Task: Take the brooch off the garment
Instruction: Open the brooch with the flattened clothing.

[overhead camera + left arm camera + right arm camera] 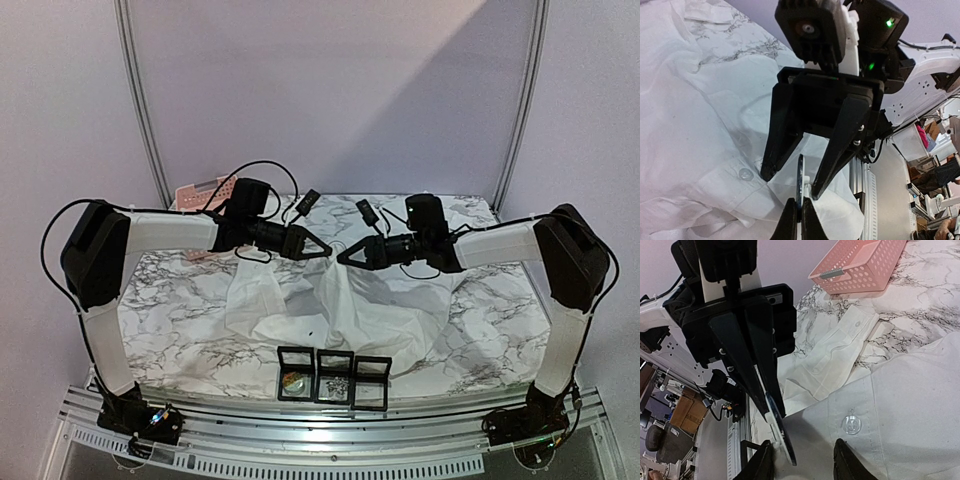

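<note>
The white garment (330, 310) lies spread and wrinkled on the marble table, and part of it is lifted between the two arms. The brooch (801, 180) is a thin dark disc seen edge-on, with a small white backing piece. My left gripper (801, 215) is shut on its lower edge. My right gripper (792, 183) faces it with jaws apart, one finger on each side of the brooch. In the right wrist view the brooch (781, 430) hangs close to the left finger of my right gripper (804, 460). A clear shirt button (852, 424) sits just beside it.
A pink perforated basket (200, 193) stands at the back left of the table (180, 320). Three black display boxes (333, 377) line the front edge. The two arms meet tip to tip above the garment's middle.
</note>
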### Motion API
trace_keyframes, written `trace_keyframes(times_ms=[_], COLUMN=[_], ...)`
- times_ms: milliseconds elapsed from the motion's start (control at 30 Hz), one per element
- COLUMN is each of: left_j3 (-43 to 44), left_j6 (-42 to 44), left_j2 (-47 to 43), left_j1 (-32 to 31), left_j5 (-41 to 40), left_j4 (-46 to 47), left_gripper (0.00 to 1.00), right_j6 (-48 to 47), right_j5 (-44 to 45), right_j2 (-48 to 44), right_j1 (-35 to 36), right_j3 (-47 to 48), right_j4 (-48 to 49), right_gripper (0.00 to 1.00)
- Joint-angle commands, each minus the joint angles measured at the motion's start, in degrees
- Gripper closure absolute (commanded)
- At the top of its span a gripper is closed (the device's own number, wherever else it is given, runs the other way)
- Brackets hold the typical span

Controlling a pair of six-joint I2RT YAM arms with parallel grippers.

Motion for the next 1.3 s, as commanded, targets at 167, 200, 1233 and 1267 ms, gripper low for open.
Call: trace_keyframes(times_ms=[167, 200, 1233, 1267], left_j3=[0.58, 0.56, 0.47, 0.47], left_j6=[0.21, 0.26, 2.07, 2.51], left_j2=[-0.59, -0.63, -1.38, -1.46], left_j1=[-0.89, -0.97, -1.8, -1.92], left_j5=[1.34, 1.35, 1.62, 1.57], left_j4=[1.37, 1.38, 0.36, 0.0], left_gripper=[1.0, 1.0, 1.0, 1.0], right_j6=[2.43, 2.75, 20.12, 20.81], right_j5=[-1.25, -1.47, -5.62, -5.45], right_j2=[2.49, 2.58, 8.86, 9.11], right_j1=[0.37, 0.34, -2.58, -2.58], right_j3=[2.18, 2.16, 2.67, 2.87], right_j4=[2.31, 2.75, 11.32, 11.0], right_gripper=[0.65, 0.66, 1.0, 1.0])
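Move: The brooch stands edge-on in the left gripper's closed tips, about 1 cm to the right of that hand's point. It lies roughly 2 cm to the left of the right hand's point, level with it in height and straight across. The spread garment lies about 17 cm below the right hand, its main part some 10 cm back and 4 cm to the right. The black tray sits about 20 cm back and 2 cm to the left, equally low. Close the right gripper from its part-open state until its fingers pinch the brooch from both sides, easing the hand about 1 cm left towards the left gripper. As they close, tip the fingertips up slightly and roll the gripper's top forward some 10 degrees, rising a touch, then sinking back. Keep the left gripper shut and nearly still, holding the brooch. ##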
